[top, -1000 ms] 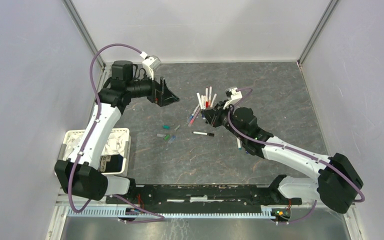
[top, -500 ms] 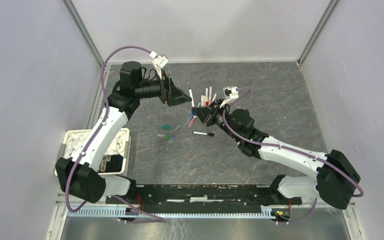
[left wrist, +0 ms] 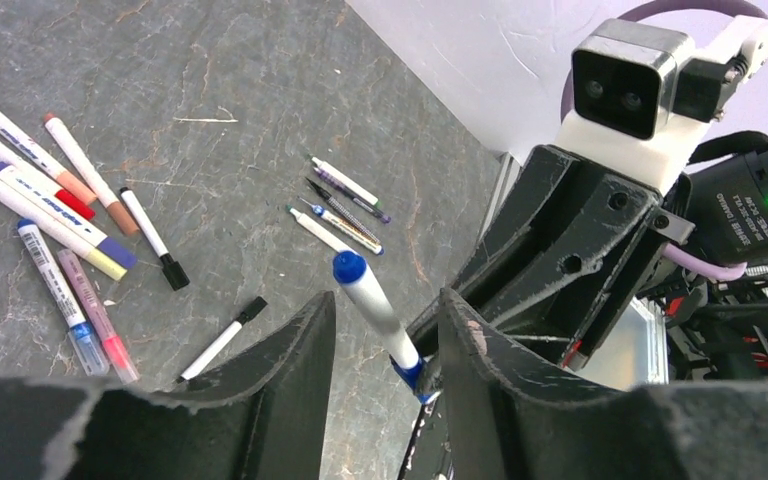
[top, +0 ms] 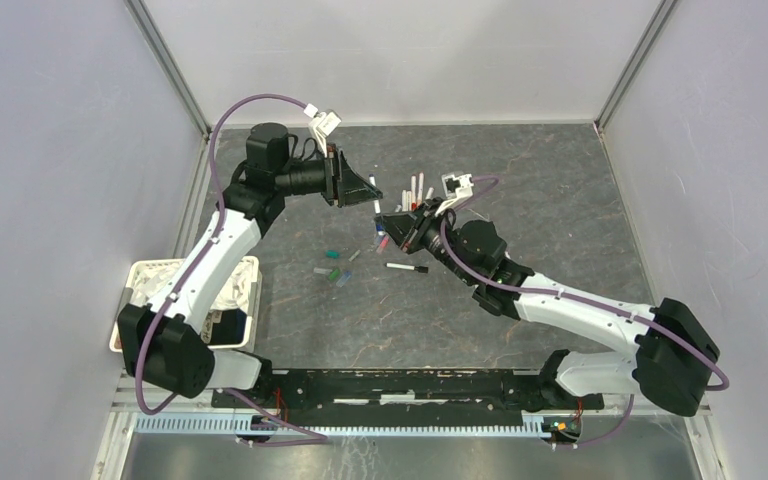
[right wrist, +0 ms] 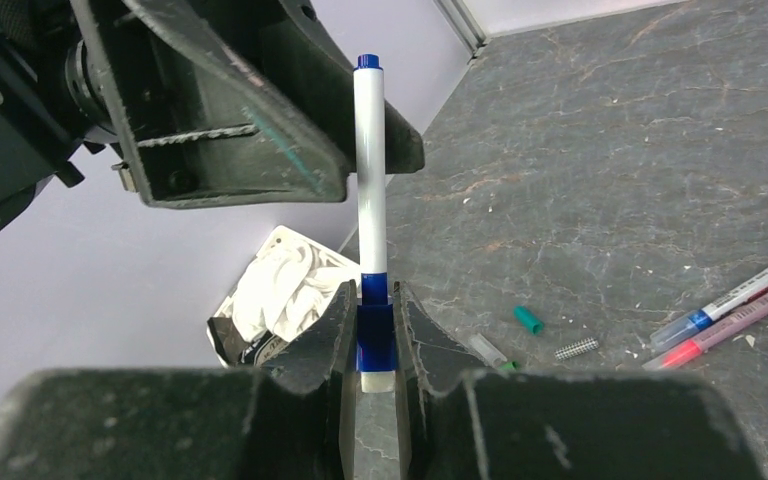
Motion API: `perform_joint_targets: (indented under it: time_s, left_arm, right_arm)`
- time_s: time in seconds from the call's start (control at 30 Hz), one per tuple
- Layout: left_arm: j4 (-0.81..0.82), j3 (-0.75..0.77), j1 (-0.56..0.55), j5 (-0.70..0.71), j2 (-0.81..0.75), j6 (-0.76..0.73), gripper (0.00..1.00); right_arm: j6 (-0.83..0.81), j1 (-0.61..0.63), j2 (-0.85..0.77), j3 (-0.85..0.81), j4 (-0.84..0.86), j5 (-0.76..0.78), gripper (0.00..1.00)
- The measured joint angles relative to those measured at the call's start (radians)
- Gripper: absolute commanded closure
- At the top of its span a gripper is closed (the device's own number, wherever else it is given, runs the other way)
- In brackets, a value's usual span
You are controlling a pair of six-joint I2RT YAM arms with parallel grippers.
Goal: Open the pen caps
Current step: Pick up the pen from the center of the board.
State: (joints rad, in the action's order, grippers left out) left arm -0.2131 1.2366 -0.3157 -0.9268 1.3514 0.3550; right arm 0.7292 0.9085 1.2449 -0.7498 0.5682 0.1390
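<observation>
My right gripper (right wrist: 372, 292) is shut on the blue cap (right wrist: 375, 335) of a white-barrelled pen (right wrist: 369, 170), which it holds above the table. My left gripper (left wrist: 387, 298) faces it from the left. Its fingers (left wrist: 300, 340) stand on either side of the pen's barrel (left wrist: 375, 310) with a gap on each side, so it is open. In the top view the two grippers meet at mid-table (top: 377, 208). More pens (top: 415, 190) lie in a pile behind them. Several loose pen caps (top: 335, 262) lie in front.
A white bin (top: 243, 262) with crumpled cloth inside sits at the left near my left arm. A black-capped pen (top: 406, 268) lies alone near the caps, and a small spring (right wrist: 576, 349) lies beside a green cap (right wrist: 528, 319). Grey walls enclose the table.
My right gripper has carried the pen left, away from the pile. My left gripper has swung right to meet it, and its jaws have narrowed around the barrel.
</observation>
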Motion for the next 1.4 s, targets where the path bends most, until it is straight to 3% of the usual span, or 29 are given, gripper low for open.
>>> perform_joint_targets:
  time_s: [0.17, 0.3, 0.33, 0.47, 0.63, 0.77, 1.0, 1.17, 1.4]
  left_arm:
    - [0.014, 0.000, 0.000, -0.012, 0.010, 0.013, 0.68]
    - [0.022, 0.000, 0.000, -0.024, 0.011, 0.018, 0.96]
    - [0.025, 0.000, 0.000, -0.035, 0.011, 0.026, 0.97]
    - [0.023, 0.000, -0.005, -0.050, 0.012, 0.026, 0.98]
    - [-0.035, 0.015, -0.005, -0.068, 0.023, -0.005, 0.98]
    - [-0.158, 0.076, -0.006, -0.077, 0.053, -0.121, 0.98]
    - [-0.423, 0.150, -0.052, -0.077, 0.056, -0.457, 0.98]
    - [-0.558, 0.153, -0.124, -0.077, 0.056, -0.611, 0.98]
    - [-0.631, 0.166, -0.151, -0.077, 0.056, -0.678, 0.98]
  right_arm:
    - [-0.001, 0.018, 0.016, -0.014, 0.000, 0.003, 1.00]
    - [-0.003, 0.025, 0.027, -0.028, -0.002, 0.006, 1.00]
    - [-0.008, 0.026, 0.029, -0.029, -0.005, 0.006, 0.96]
    - [-0.019, 0.027, 0.034, -0.032, -0.015, 0.002, 0.67]
    - [-0.051, 0.027, 0.032, -0.074, -0.059, -0.026, 0.49]
    - [-0.098, 0.003, -0.018, -0.080, -0.122, -0.074, 0.45]
    - [-0.125, -0.122, -0.108, -0.133, -0.237, -0.186, 0.51]
    - [-0.100, -0.132, -0.101, -0.145, -0.224, -0.285, 0.54]
    - [-0.076, -0.132, -0.086, -0.128, -0.198, -0.394, 0.41]
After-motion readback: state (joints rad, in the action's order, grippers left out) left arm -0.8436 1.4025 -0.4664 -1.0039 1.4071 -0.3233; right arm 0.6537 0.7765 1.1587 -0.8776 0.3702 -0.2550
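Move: My right hand holds the white, blue-capped pen by its capped end, leaning up and forward, its middle about 3 cm ahead, 1 cm left and 3 cm above. The barrel already stands between my left hand's half-open fingers, its middle about 1 cm back and 2 cm below, level sideways. From my left hand, on the board some 27 cm below, the black-capped pen lies 4 cm back and 8 cm right; the teal cap 1 cm back and 15 cm left; the pink pen 4 cm ahead and 2 cm right. I shut my left fingers on the free end of the barrel and only then open my right fingers to let the capped end go. My left hand carries the pen back about 8 cm and 4 cm down, swinging clockwise some 25 degrees, while my right hand pulls off to the right and up about 5 cm, then eases back and turns counter-clockwise. ##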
